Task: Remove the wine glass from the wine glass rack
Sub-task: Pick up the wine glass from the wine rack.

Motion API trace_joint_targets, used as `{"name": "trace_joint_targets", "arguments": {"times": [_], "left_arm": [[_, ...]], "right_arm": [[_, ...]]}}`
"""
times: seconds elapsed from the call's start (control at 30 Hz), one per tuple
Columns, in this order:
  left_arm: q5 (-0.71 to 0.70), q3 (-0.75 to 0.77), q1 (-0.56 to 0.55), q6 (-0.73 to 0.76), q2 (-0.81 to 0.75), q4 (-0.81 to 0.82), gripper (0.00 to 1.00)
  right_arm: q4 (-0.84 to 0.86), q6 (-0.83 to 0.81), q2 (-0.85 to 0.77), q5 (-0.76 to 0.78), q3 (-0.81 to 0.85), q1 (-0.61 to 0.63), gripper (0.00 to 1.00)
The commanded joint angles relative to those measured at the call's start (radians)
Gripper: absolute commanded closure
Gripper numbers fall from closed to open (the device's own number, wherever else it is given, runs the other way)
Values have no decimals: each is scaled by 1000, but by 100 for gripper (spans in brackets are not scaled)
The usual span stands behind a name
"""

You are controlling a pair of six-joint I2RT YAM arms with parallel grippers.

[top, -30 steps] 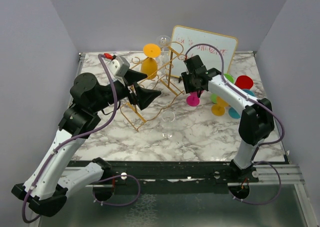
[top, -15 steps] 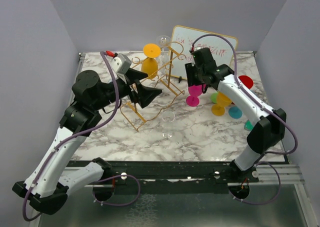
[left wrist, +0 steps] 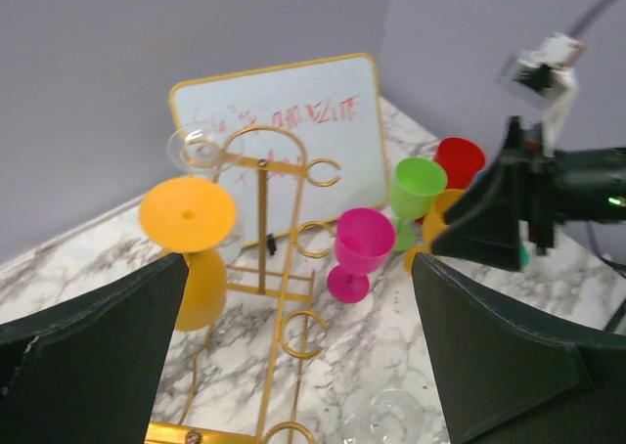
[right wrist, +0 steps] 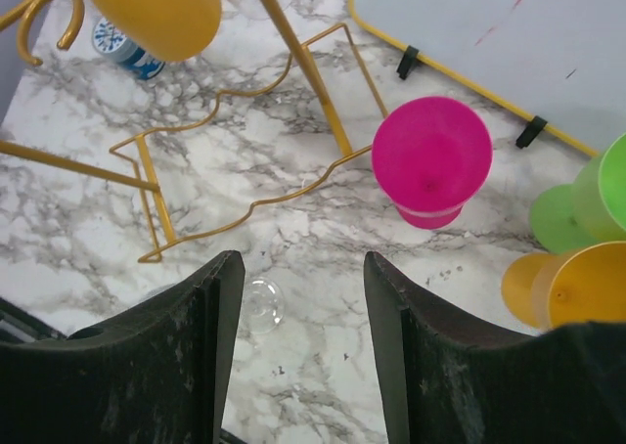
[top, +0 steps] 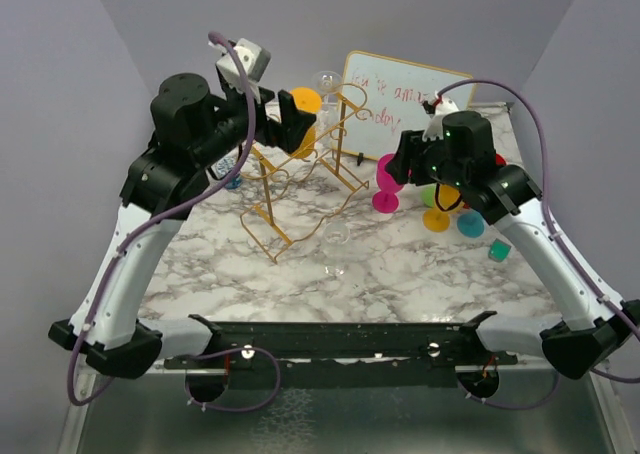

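Note:
The gold wire wine glass rack [top: 283, 170] [left wrist: 262, 209] [right wrist: 293, 53] stands at mid-table. An orange wine glass [top: 303, 104] [left wrist: 191, 219] [right wrist: 156, 9] hangs bowl-down on it, and a clear glass [top: 325, 79] [left wrist: 196, 146] sits near its top. A magenta wine glass [top: 385, 186] [left wrist: 360, 248] [right wrist: 430, 155] stands upright on the marble, right of the rack and free of both grippers. My right gripper [top: 400, 164] [right wrist: 303, 263] hovers open and empty above and just right of it. High over the rack's left side, my left gripper [top: 272, 129] [left wrist: 298, 258] is wide open and empty.
A gold-framed whiteboard [top: 410, 94] [left wrist: 293, 111] leans behind the rack. Green [left wrist: 416, 185], red [left wrist: 460, 160] and orange glasses cluster at the right. A clear glass [top: 337, 236] [right wrist: 259, 302] stands on the marble in front of the rack. A blue-and-white round thing [right wrist: 122, 43] sits left.
My right gripper opened, rose and drew back to the right, leaving the magenta glass standing on the table. My left arm lifted up and back from the rack, still open.

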Motion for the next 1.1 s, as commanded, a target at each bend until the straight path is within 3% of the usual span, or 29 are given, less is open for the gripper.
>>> {"name": "trace_joint_targets", "arguments": {"times": [0.0,0.23,0.43,0.8,1.07], "left_arm": [[-93,92,74,-37,119,-90,1],[45,193,231,-124,268,-109,3],[238,214,366,-178,352,-116,13],[394,284,388,-197,463,-105,20],[439,254,379,-210,496,-102,30]], "right_arm": [[-28,57,-43,-94,-40,-3,42],[-58,97,-123,-144,-57,-3,41],[-86,136,-174,-162,-69,-4,41],[-72,182,-201,-197,-127,-3,41],[-106,198,-221,-184,-143,-3,41]]}}
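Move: The orange wine glass hangs foot-up on the rack: from the left gripper it is about 18 cm ahead, 3 cm to the right, its middle some 18 cm lower. The clear glass on the rack hangs about 6 cm farther out and 4 cm right of it, at the same height. The blue jar on the table is roughly level with it, 17 cm to its left. From the right gripper the orange glass lies about 13 cm ahead and 22 cm left, at about its own height. Bring the left gripper forward about 15 cm and down some 9 towards the orange glass's foot, swinging out about 7 cm to the left and then easing 3 back right, so the fingers come in from the glass's left. Tip the fingers down about 25 degrees and narrow them by a quarter, stopping short of touching. Meanwhile draw the right gripper back about 7 cm, away from the standing magenta glass. ##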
